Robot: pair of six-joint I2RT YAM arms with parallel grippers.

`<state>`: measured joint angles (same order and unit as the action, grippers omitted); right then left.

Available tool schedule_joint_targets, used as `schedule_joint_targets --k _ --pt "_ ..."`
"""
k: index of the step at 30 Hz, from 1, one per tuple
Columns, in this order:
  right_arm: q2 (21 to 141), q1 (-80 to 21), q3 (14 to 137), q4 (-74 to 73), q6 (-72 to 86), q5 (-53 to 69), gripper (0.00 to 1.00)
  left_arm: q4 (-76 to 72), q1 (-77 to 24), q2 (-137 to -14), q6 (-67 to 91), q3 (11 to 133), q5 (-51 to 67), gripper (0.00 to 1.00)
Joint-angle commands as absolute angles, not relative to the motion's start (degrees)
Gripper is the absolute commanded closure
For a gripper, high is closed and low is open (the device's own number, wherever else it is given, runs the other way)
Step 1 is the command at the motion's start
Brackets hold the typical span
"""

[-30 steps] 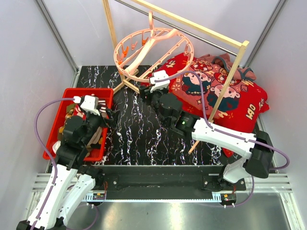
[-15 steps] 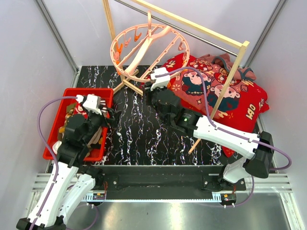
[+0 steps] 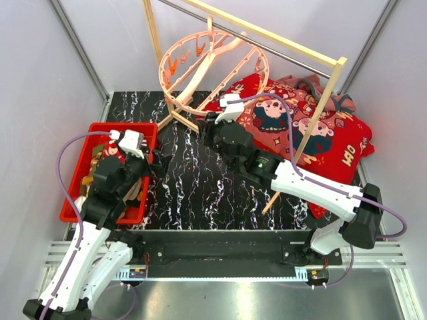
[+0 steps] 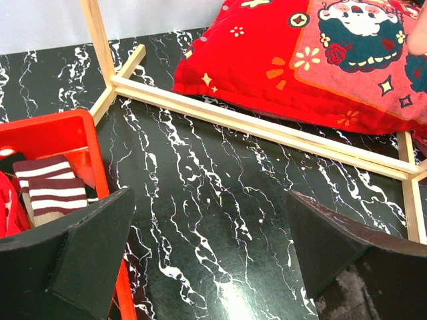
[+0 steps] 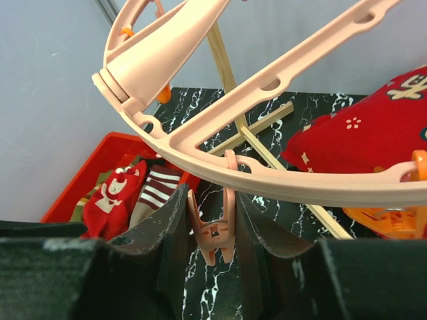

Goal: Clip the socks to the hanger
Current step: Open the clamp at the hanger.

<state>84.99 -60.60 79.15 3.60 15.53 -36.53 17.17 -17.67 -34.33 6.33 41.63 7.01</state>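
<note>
The salmon-pink ring hanger (image 3: 213, 63) hangs from the wooden rack at the back and fills the top of the right wrist view (image 5: 267, 173). One pink clip (image 5: 213, 230) dangles from its rim, and my right gripper (image 5: 212, 227) is shut on it, a finger pressing each side. In the top view that gripper (image 3: 208, 125) sits just below the ring's near edge. The socks lie in the red bin: a striped one (image 4: 50, 190) (image 5: 157, 190) and a red one with a white pattern (image 5: 113, 197). My left gripper (image 4: 207, 267) (image 3: 158, 163) hangs open over the marble beside the bin, holding nothing.
The red bin (image 3: 145, 128) stands at the left of the black marble table (image 3: 187, 193). The pale wooden rack frame (image 3: 320, 100) crosses the back, its base bar (image 4: 267, 130) on the table. A big red cartoon-printed cloth (image 3: 313, 133) lies at the right.
My right gripper has closed on the pink clip and shifted a little right and up. The hanger ring has swung and tilted. The left arm has barely moved.
</note>
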Motion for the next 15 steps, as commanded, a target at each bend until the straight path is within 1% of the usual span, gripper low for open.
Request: schedule_joint_targets --k 1,2,7,9,12,14,15 --pt "82.3 -58.8 77.7 4.4 22.0 -33.8 0.98 15.4 -17.8 -35.1 9.0 42.2 5.0 0.01" --pt "82.2 -58.6 77.3 4.8 22.2 -33.4 1.0 15.4 -17.7 -35.3 9.7 42.1 2.9 0.01" --pt "81.4 -57.1 76.1 5.6 22.9 -30.2 1.0 16.8 -16.3 -37.9 12.7 42.4 -5.3 0.01" --pt "81.0 -56.5 75.5 6.1 22.6 -28.8 1.0 18.1 -14.0 -39.2 12.6 43.2 -8.3 0.01" --pt "80.7 -55.8 74.8 6.6 21.9 -27.2 1.0 19.7 -10.0 -45.1 13.0 45.0 -9.6 0.01" --pt "80.6 -55.3 74.2 7.0 21.7 -26.2 1.0 21.8 -6.3 -48.8 14.4 48.5 -9.7 0.01" --pt "80.4 -55.2 73.8 7.2 21.8 -25.8 1.0 22.4 -4.8 -53.0 15.2 50.0 -9.3 0.01"
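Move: The pink clamp is already between the right fingertips, right under the hanger's near rim, which passes about 3 cm above it; an orange clamp hangs some 7 cm to the right and 1 cm ahead. For the left hand, the striped sock cuff lies about 12 cm ahead, 12 cm left and 20 cm below. The red Santa sock is roughly 10 cm left of that cuff and 3 cm nearer the base. The pink clamp stays pinched in the right hand, which keeps its grip and eases about 1 cm each down, forward and right with a slight roll. Meanwhile the left hand, fingers wide open, speeds up leftward, also down and forward, some 9 cm in all, towards the striped sock in the red bin, turning about 20 degrees counter-clockwise and tipping down. ##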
